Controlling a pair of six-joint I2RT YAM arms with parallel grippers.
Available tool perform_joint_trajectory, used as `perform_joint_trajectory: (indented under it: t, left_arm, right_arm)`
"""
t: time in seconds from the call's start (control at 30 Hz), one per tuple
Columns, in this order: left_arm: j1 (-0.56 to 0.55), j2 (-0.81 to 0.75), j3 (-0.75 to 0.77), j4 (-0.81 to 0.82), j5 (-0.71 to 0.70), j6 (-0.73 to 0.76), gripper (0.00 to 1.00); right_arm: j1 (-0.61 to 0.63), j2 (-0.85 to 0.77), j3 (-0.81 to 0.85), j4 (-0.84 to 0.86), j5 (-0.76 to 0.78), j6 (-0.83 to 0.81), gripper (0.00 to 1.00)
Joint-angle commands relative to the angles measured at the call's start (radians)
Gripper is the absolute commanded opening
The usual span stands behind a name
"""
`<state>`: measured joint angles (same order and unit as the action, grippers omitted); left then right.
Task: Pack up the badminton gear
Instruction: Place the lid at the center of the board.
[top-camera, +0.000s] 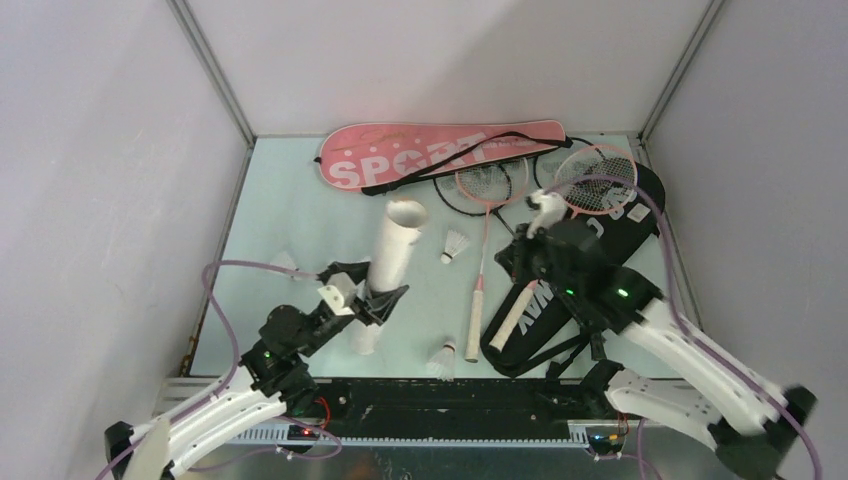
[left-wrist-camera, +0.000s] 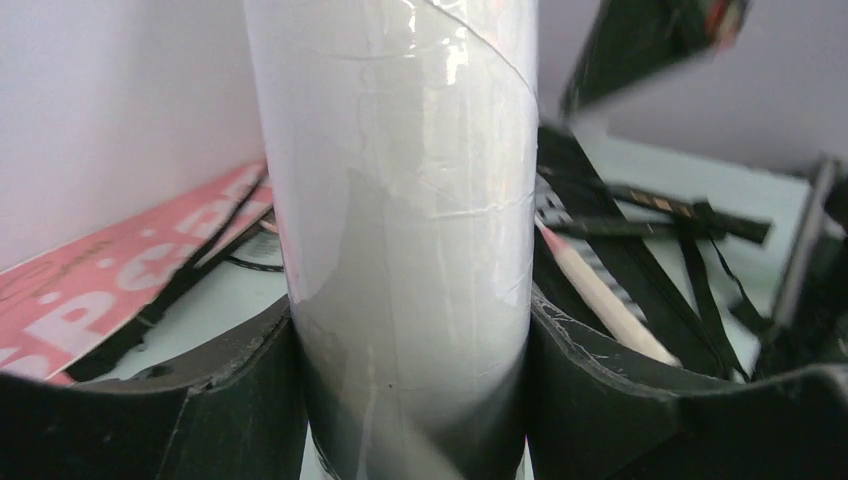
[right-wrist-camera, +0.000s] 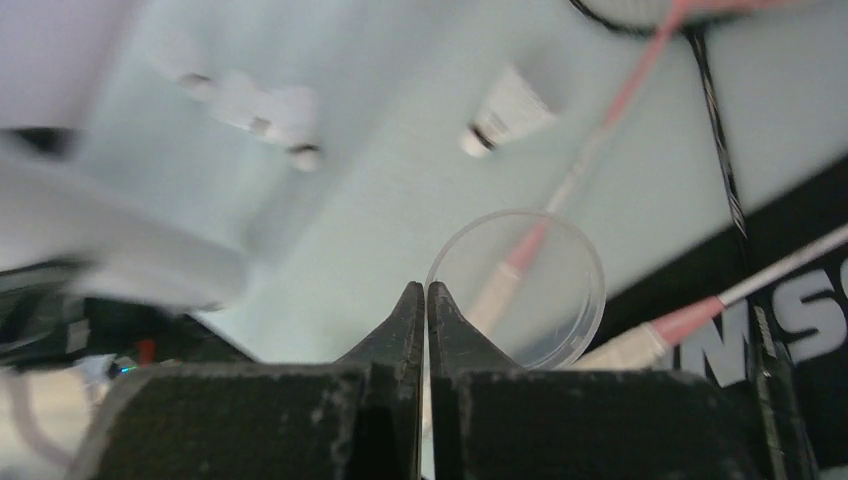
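The long white tube stands tilted, its open end up. My left gripper is shut on its lower part, and the tube fills the space between my fingers. My right gripper hovers over the black bag, shut on the rim of a clear round lid. Two pink rackets and black racket heads lie near the pink SPORT bag. Shuttlecocks lie on the table.
Grey walls close in the pale green table on three sides. Another small white object lies left of my left gripper. The black bag's straps trail toward the near edge. The pink bag lies along the back wall.
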<state>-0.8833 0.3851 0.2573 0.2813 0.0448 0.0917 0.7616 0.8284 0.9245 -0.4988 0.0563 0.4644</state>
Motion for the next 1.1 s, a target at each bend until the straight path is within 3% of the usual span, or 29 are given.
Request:
perform_joint_trajectory:
  t: [0.0, 0.27, 0.33, 0.37, 0.53, 0.57, 0.63, 0.77, 0.87, 0.97, 1.07]
  left_arm:
    - [0.0, -0.072, -0.028, 0.147, -0.213, -0.084, 0.32]
    - [0.0, -0.097, 0.011, 0.003, -0.191, -0.083, 0.32]
    - [-0.001, -0.091, 0.015, -0.008, -0.182, -0.081, 0.32]
    - [-0.001, -0.088, 0.014, -0.008, -0.181, -0.079, 0.32]
    - [-0.001, -0.081, 0.005, -0.002, -0.183, -0.077, 0.32]
    - [-0.001, -0.081, 0.003, 0.001, -0.179, -0.075, 0.33]
    - [-0.001, -0.083, -0.002, 0.001, -0.175, -0.072, 0.33]
    - [0.0, -0.096, -0.013, 0.001, -0.164, -0.062, 0.33]
    - [0.0, -0.11, -0.017, -0.002, -0.155, -0.057, 0.34]
    - [0.0, -0.122, -0.019, -0.016, -0.147, -0.051, 0.35]
    - [0.0, -0.126, -0.025, -0.015, -0.14, -0.049, 0.35]
  right_arm:
    - [-0.036, 0.214, -0.043, 0.097, 0.153, 0.002, 0.0]
    - [-0.129, 0.663, -0.058, 0.247, 0.144, 0.038, 0.0]
    - [-0.129, 0.703, -0.058, 0.27, 0.138, 0.039, 0.05]
    - [-0.128, 0.707, -0.058, 0.273, 0.135, 0.037, 0.13]
    - [-0.098, 0.601, -0.06, 0.208, 0.218, 0.011, 0.5]
    - [-0.076, 0.576, -0.068, 0.185, 0.249, -0.018, 0.67]
    - [-0.023, 0.486, -0.103, 0.175, 0.259, -0.084, 0.78]
    - [0.116, 0.27, -0.272, 0.286, 0.052, -0.289, 0.95]
    - [0.282, 0.122, -0.425, 0.45, -0.162, -0.424, 0.99]
    - [0.398, 0.081, -0.533, 0.609, -0.183, -0.515, 0.99]
    - [0.495, 0.129, -0.521, 0.611, -0.143, -0.543, 0.99]
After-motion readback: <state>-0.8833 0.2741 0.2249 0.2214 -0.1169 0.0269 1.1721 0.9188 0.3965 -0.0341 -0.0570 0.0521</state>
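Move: The right hand still pinches the clear lid by its rim. The bare board spot it is bound for lies about 10 cm ahead and some 23 cm down. At board level too, the left racket's grip is 8 cm left and 2 cm ahead, the right racket's grip 3 cm right and 2 cm ahead, and the near shuttlecock 14 cm left and 8 cm back. From the left hand, that spot is roughly 13 cm ahead, 31 cm right and 21 cm down. Down about 22 cm and forward 8 cm, the right hand lowers the lid to the board, its wrist tipping down. There the fingers open and let go, then the hand rises, draws back some 18 cm and swings left towards the near shuttlecock, turning over 50 degrees counter-clockwise, fingers wide. The left hand keeps the tube clasped, shifting about 3 cm left. ##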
